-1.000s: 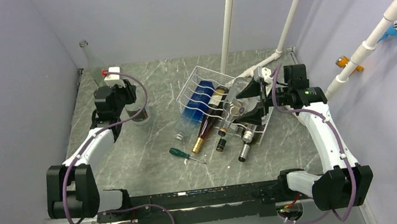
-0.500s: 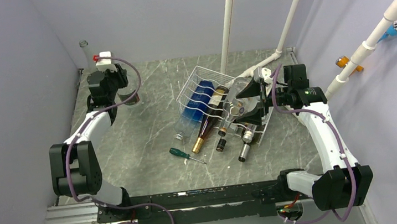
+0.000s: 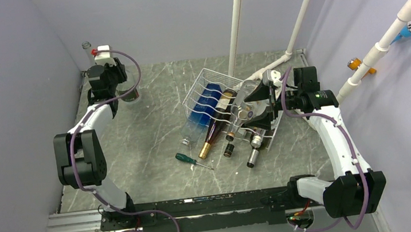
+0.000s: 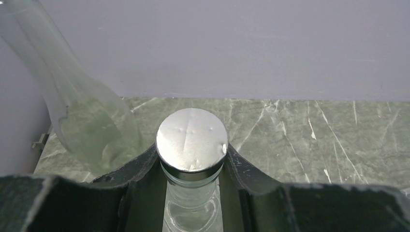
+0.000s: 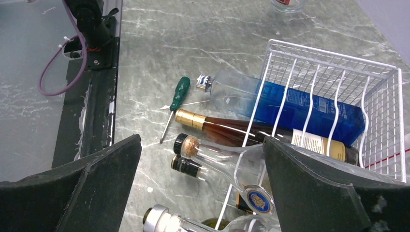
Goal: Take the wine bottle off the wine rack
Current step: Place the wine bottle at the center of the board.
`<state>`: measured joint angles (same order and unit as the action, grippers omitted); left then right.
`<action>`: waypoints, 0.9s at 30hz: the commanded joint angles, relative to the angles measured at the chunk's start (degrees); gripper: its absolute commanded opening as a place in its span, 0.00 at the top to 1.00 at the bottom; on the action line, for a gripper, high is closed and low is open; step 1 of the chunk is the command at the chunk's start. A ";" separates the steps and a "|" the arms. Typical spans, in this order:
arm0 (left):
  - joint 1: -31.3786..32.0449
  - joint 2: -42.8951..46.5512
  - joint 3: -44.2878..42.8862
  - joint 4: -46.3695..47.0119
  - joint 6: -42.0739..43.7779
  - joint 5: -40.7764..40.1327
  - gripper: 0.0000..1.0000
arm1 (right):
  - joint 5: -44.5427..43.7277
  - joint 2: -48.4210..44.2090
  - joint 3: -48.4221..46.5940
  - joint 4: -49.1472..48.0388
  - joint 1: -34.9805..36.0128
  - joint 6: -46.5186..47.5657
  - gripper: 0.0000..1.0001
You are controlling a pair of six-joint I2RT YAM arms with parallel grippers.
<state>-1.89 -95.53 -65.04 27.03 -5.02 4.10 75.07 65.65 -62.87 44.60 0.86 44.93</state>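
Observation:
The white wire wine rack (image 3: pixel 203 87) stands mid-table and holds several bottles lying down. They include a blue one (image 5: pixel 309 104), a brown one with a gold cap (image 5: pixel 217 126) and a clear corked one (image 5: pixel 227 154). My right gripper (image 5: pixel 201 145) hangs open over their necks, touching none of them, and shows at the rack's right side (image 3: pixel 260 107). My left gripper (image 4: pixel 192 159) is shut on the neck of a clear wine bottle with a silver cap (image 4: pixel 192 138). That bottle (image 3: pixel 130 93) is at the table's back left, away from the rack.
A tall clear bottle (image 4: pixel 82 116) stands in the back-left corner, close beside the held one. A green-handled screwdriver (image 3: pixel 192 160) lies in front of the rack. White pipes (image 3: pixel 235 26) rise behind the rack and along the right wall.
My left arm has carried the clear bottle toward the back-left corner. The right arm and the rack have not moved.

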 commanded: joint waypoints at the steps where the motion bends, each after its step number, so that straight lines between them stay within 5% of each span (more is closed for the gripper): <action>1: -0.38 0.69 -7.26 13.90 1.18 -0.29 1.00 | 1.49 0.09 0.21 0.12 -0.29 1.55 0.00; 27: -1.33 -9.06 -16.91 13.74 2.64 1.45 1.00 | 1.22 0.69 0.29 0.40 -0.34 2.09 0.00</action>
<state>-2.68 -106.10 -75.92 26.89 -2.35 4.29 75.05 66.17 -62.57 44.97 0.82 45.28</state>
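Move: The left gripper already holds the silver-capped bottle upright by its neck. The free patch of table it is being taken to is about 7 cm ahead and 25 cm below. Left of that patch stands the green glass bottle, roughly 10 cm ahead of the gripper, 11 cm to its left and 9 cm lower. The table's back edge runs some 24 cm straight ahead, 25 cm below. From the right gripper the patch is about 37 cm ahead, 52 cm left and 26 cm below. Bring the left gripper about 5 cm forward towards the table's back edge, carrying the bottle in towards the green glass bottle with a slight drift left. Dip roughly 1.5 cm on the way, then ease up again by about 1 cm. Keep the grip on the neck unchanged and the bottle upright. ##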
